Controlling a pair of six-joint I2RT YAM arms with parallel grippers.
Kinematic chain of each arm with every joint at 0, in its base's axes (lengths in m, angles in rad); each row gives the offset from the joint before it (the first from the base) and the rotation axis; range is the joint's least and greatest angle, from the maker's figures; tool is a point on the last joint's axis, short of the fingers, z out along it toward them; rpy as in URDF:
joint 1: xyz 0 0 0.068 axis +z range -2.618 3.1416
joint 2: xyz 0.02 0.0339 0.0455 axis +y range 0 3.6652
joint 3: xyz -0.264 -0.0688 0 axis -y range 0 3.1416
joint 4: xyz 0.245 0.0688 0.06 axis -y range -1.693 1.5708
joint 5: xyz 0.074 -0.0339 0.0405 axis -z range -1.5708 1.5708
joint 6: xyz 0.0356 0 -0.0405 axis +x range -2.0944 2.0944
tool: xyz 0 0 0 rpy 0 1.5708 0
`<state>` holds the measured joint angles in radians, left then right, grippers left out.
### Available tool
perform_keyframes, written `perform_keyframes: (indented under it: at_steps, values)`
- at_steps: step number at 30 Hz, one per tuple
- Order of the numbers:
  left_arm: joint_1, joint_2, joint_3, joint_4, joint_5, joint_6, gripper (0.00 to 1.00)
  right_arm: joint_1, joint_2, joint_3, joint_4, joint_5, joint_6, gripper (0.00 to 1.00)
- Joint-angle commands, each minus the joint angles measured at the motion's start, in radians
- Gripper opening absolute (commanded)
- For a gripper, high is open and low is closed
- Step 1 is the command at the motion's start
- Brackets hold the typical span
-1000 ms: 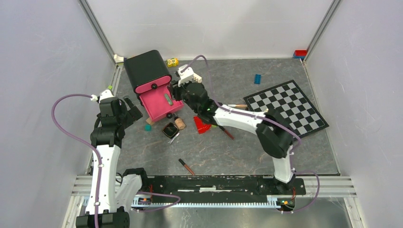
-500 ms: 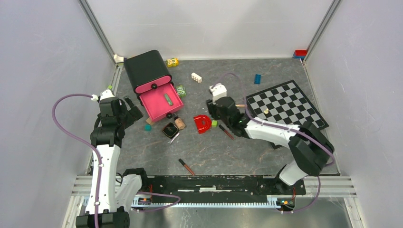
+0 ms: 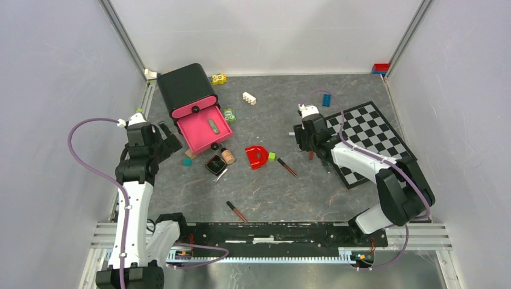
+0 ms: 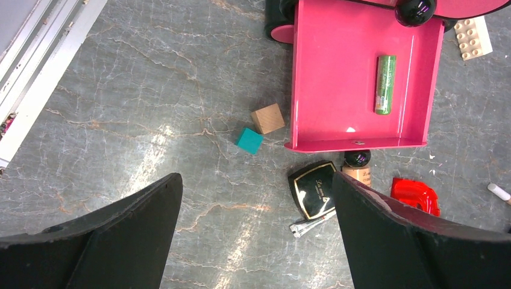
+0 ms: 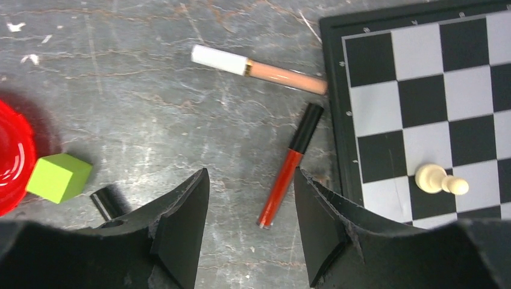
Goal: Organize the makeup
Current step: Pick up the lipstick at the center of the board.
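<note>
My right gripper hangs open over the floor beside the chessboard. The lower end of a red tube with a black cap lies between its fingers, untouched. A pink-white lip gloss tube lies just beyond it, and a black wand tip shows at the left. My left gripper is open and empty, high above the floor. Below it lie a square black compact and a beige black-capped bottle, in front of the open pink drawer, which holds a green tube. A dark tube lies near the front.
A red D-shaped piece and a green cube sit mid-floor. Teal and wooden cubes lie left of the drawer. A white pawn lies on the chessboard. Toy bricks are scattered at the back.
My right arm has swung from the pink drawer rightward to the chessboard's left edge, and its jaws have widened. The left arm has not moved.
</note>
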<state>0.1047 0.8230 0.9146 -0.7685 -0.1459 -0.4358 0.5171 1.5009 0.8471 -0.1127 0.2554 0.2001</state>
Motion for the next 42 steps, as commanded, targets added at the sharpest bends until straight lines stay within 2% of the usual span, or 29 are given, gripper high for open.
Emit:
perform_keyframes:
  at_steps: [1,6,10,17,28,42]
  values:
    - [0.000,-0.001,-0.002,0.037,0.015,0.012,1.00,-0.042,-0.022,0.011,-0.038,0.023,0.082,0.60]
    - [0.000,-0.002,-0.001,0.037,0.014,0.012,1.00,-0.076,-0.011,-0.026,-0.005,-0.026,0.145,0.59]
    - [-0.001,-0.005,-0.002,0.037,0.010,0.012,1.00,-0.078,0.006,-0.031,0.021,-0.042,0.171,0.54]
    - [-0.001,-0.005,-0.001,0.037,0.013,0.011,1.00,-0.079,0.055,-0.025,0.025,0.026,0.203,0.46]
    - [0.000,-0.005,-0.001,0.037,0.009,0.011,1.00,-0.081,0.148,-0.014,0.028,0.046,0.219,0.42]
    - [0.000,-0.007,0.000,0.037,0.006,0.011,1.00,-0.088,0.190,-0.044,0.058,0.002,0.234,0.25]
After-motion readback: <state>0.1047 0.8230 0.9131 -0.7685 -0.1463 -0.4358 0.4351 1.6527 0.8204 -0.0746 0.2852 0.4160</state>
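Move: The red lipstick lies about 3 cm to the right of my right hand, its middle some 2 cm ahead and 6 cm below. The white-capped tube's middle is about 7 cm farther out than the lipstick's and 4 cm left of it; the pawn stands about 14 cm to my hand's right and 3 cm ahead. From my left hand the lipstick is roughly 55 cm right, 12 cm ahead and 19 cm below. With my right hand I slide about 3 cm right and settle over the red lipstick, turning the wrist some 15 degrees clockwise until the fingers line up with it, then sink about 6 cm down so that one finger stands on each side of its red barrel. I narrow the fingers all the way, going on after the hand has stopped sinking, until they are close against the barrel. ##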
